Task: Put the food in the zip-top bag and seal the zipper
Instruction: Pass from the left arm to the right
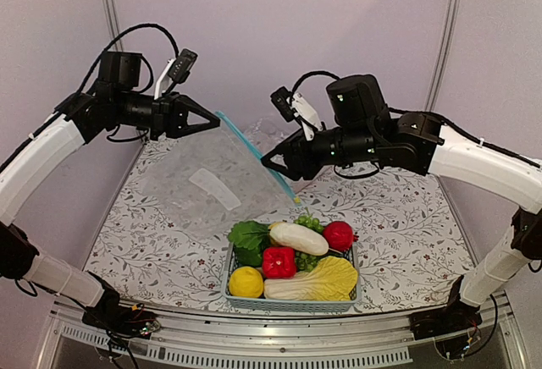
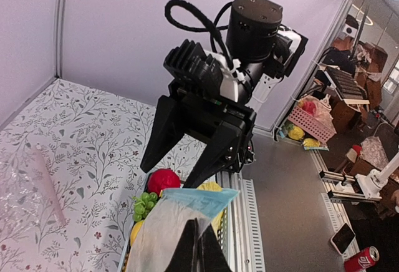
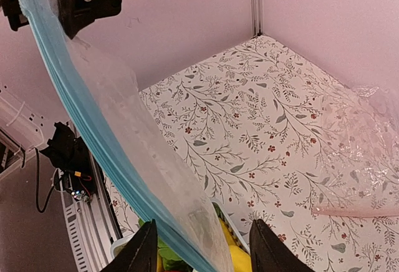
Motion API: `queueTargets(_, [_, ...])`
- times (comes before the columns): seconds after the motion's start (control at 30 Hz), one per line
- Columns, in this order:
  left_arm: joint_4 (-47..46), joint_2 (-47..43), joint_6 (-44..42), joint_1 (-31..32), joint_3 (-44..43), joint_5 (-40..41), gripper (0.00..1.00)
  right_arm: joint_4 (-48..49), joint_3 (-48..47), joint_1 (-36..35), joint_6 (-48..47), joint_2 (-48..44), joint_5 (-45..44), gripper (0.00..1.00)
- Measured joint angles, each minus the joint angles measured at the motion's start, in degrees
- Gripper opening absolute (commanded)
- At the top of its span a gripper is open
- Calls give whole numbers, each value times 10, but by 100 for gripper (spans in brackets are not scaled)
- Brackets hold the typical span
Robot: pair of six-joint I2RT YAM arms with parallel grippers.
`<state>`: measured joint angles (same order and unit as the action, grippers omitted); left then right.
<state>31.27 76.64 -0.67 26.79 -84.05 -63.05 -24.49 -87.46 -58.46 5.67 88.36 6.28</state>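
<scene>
The zip-top bag (image 1: 174, 187) hangs clear and crinkly from my left gripper (image 1: 217, 119), which is shut on its top corner. The teal zipper (image 1: 258, 156) slants down to the right. My right gripper (image 1: 266, 164) is open, its jaws either side of the zipper's lower stretch. In the right wrist view (image 3: 204, 223) the zipper (image 3: 93, 122) passes between the open fingers. In the left wrist view my left gripper (image 2: 201, 225) pinches the bag at its top corner. The food lies in a basket: lemon (image 1: 246, 282), red pepper (image 1: 279, 261), radish (image 1: 298, 238), red fruit (image 1: 338, 235), cabbage (image 1: 318, 280), green leaves (image 1: 248, 235).
The light-blue slatted basket (image 1: 288, 304) stands at the table's near edge, under the bag's low corner. The bag's lower part hangs above the flowered tablecloth (image 1: 406, 225). Purple walls close the back and sides. A metal rail (image 1: 279, 335) runs along the front.
</scene>
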Motion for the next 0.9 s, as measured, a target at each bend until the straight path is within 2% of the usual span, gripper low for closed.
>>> queueTargets(0.37, [1, 0, 0, 1, -2, -7, 0, 1, -22, 0, -15, 18, 9, 40])
queueTargets(0.53, [4, 0, -1, 1, -2, -8, 0, 1, -32, 0, -21, 24, 15, 29])
queueTargets(0.8, [7, 0, -2, 1, -2, -8, 0, 0, -33, 0, -32, 29, 33, 2])
queueTargets(0.9, [8, 2, -2, 1, -4, -9, 0, 0, -34, 0, -35, 30, 46, 0])
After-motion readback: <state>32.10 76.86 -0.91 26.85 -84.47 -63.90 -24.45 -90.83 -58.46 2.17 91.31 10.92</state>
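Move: The zip band's slanting middle stretch hangs about 2 cm left of the right hand, level with its fingertips; the corner pinched by the left fingers is some 8 cm left, 2 cm farther out and 6 cm higher. Below the right hand the white radish sits about 24 cm down, 5 cm back and 5 cm right. From the left hand, that middle stretch lies about 8 cm right, 2 cm back and 6 cm below. The blue zip band, still held taut at its upper corner by the shut left fingers, is pinched partway down by the right hand. The right hand edges about 2 cm left, onto the band, turning slightly counter-clockwise as its half-open fingers close fully on the far lip, slowly at first and then quickly. The left hand stays in place. ##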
